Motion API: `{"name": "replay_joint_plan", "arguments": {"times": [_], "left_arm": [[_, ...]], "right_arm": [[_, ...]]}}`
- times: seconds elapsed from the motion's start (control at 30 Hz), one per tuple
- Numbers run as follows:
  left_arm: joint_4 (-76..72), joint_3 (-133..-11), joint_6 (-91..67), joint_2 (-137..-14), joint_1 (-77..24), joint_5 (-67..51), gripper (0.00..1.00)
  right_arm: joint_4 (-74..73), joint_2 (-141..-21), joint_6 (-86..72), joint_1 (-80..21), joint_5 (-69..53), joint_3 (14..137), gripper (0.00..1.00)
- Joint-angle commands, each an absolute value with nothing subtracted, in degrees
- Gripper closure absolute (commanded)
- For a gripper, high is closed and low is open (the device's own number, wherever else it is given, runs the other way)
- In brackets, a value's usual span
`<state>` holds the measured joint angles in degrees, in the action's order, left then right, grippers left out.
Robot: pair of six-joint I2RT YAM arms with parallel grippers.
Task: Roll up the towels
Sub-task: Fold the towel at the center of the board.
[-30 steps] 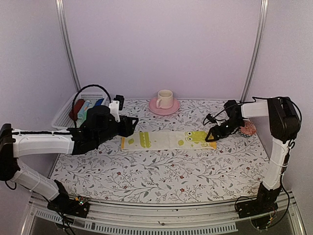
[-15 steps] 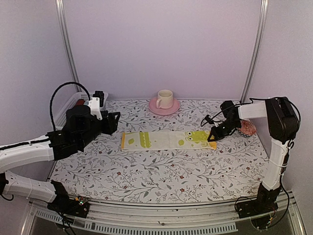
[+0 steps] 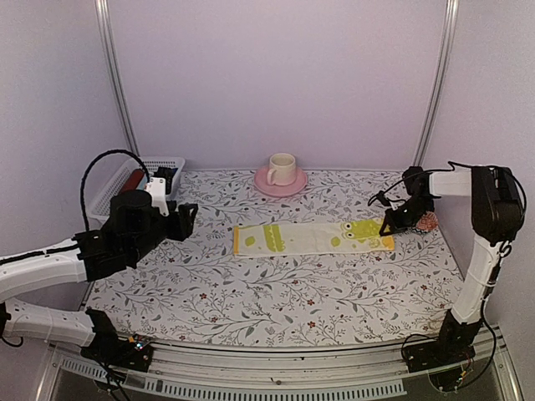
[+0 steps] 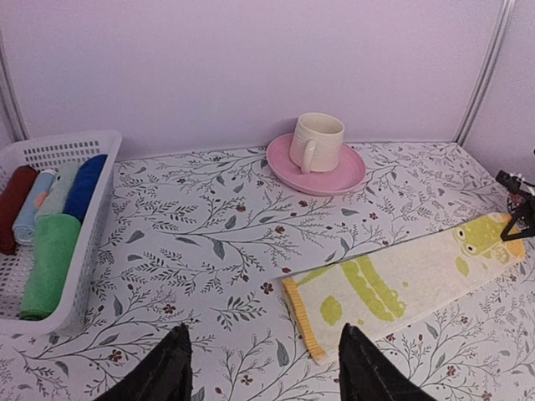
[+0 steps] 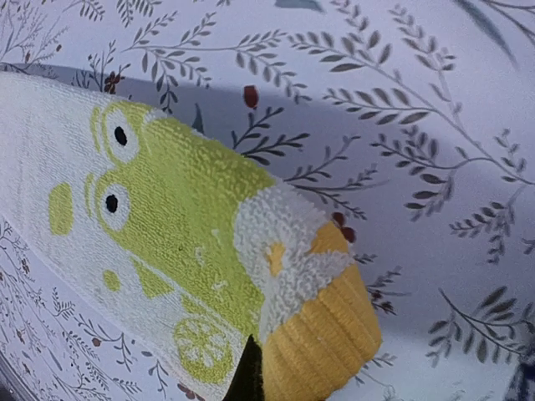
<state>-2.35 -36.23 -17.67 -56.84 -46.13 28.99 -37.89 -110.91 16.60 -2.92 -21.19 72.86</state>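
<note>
The pale yellow towel (image 3: 311, 238) with green printed marks lies flat in a long strip across the table's middle. Its frog-printed right end (image 5: 180, 221) is bunched and lifted at the orange hem. My right gripper (image 3: 390, 226) is shut on that end, and only one dark fingertip (image 5: 249, 378) shows. The strip's left hem (image 4: 303, 322) rests on the table just ahead of my left gripper (image 4: 264, 372). That gripper is open and holds nothing, hovering left of the strip (image 3: 185, 219). The plain green towel (image 4: 48, 266) sits rolled in the white basket (image 4: 84, 276).
The basket (image 3: 111, 190) at the back left also holds dark red, pale blue and deep blue rolls. A cream cup (image 3: 282, 167) on a pink saucer (image 4: 347, 175) stands at the back centre. A small red-and-white object (image 3: 429, 220) lies by the right wall.
My right gripper closed on the towel's right end and dragged the whole strip to the right. The left arm drew back to the left, away from the strip's left end.
</note>
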Motion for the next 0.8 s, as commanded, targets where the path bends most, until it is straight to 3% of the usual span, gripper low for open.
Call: {"name": "replay_joint_plan", "arguments": {"times": [0.0, 0.2, 0.33, 0.77], "left_arm": [[-2.11, -34.6, -18.88, -55.43, -46.93, 28.54, 0.4], [-1.85, -34.06, -19.72, -55.05, -46.87, 27.82, 0.4], [-2.06, -33.95, -19.95, -55.81, -46.92, 27.61, 0.39], [-2.64, -33.34, -20.17, -57.92, -46.92, 28.26, 0.39]], "right_arm": [[-43.62, -104.72, 20.07, 0.97, -18.84, 78.53, 0.98], [-52.81, -106.5, 23.34, 2.53, -27.16, 88.57, 0.98], [-58.48, -108.52, 26.45, -2.93, -34.85, 93.5, 0.98], [-63.78, -118.91, 26.17, -19.3, -38.67, 106.85, 0.98]]}}
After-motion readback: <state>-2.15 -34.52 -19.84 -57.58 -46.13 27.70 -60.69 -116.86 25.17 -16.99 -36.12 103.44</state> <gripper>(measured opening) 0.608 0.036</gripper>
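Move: Pinched in the right fingers already is the towel's right end, a centimetre or two off the table; its left end, where this end is headed, lies about 50 cm to the left and 5 cm back, with the towel's middle halfway there. The pink plate with the mug stands roughly 37 cm left and 24 cm ahead, the red bowl about 12 cm right and 5 cm ahead. From the left hand, the towel's left end is some 13 cm right, 7 cm ahead and 22 cm below. Keeping its pinch on the towel's right end, the right hand first sweeps up with about 4 cm of rightward and forward travel, then swings back quickly to the left, some 19 cm, towards the towel's left end. It tops out about 13 cm above its start and begins to sink, drawing back a little, while the wrist turns some 25 degrees counter-clockwise. ##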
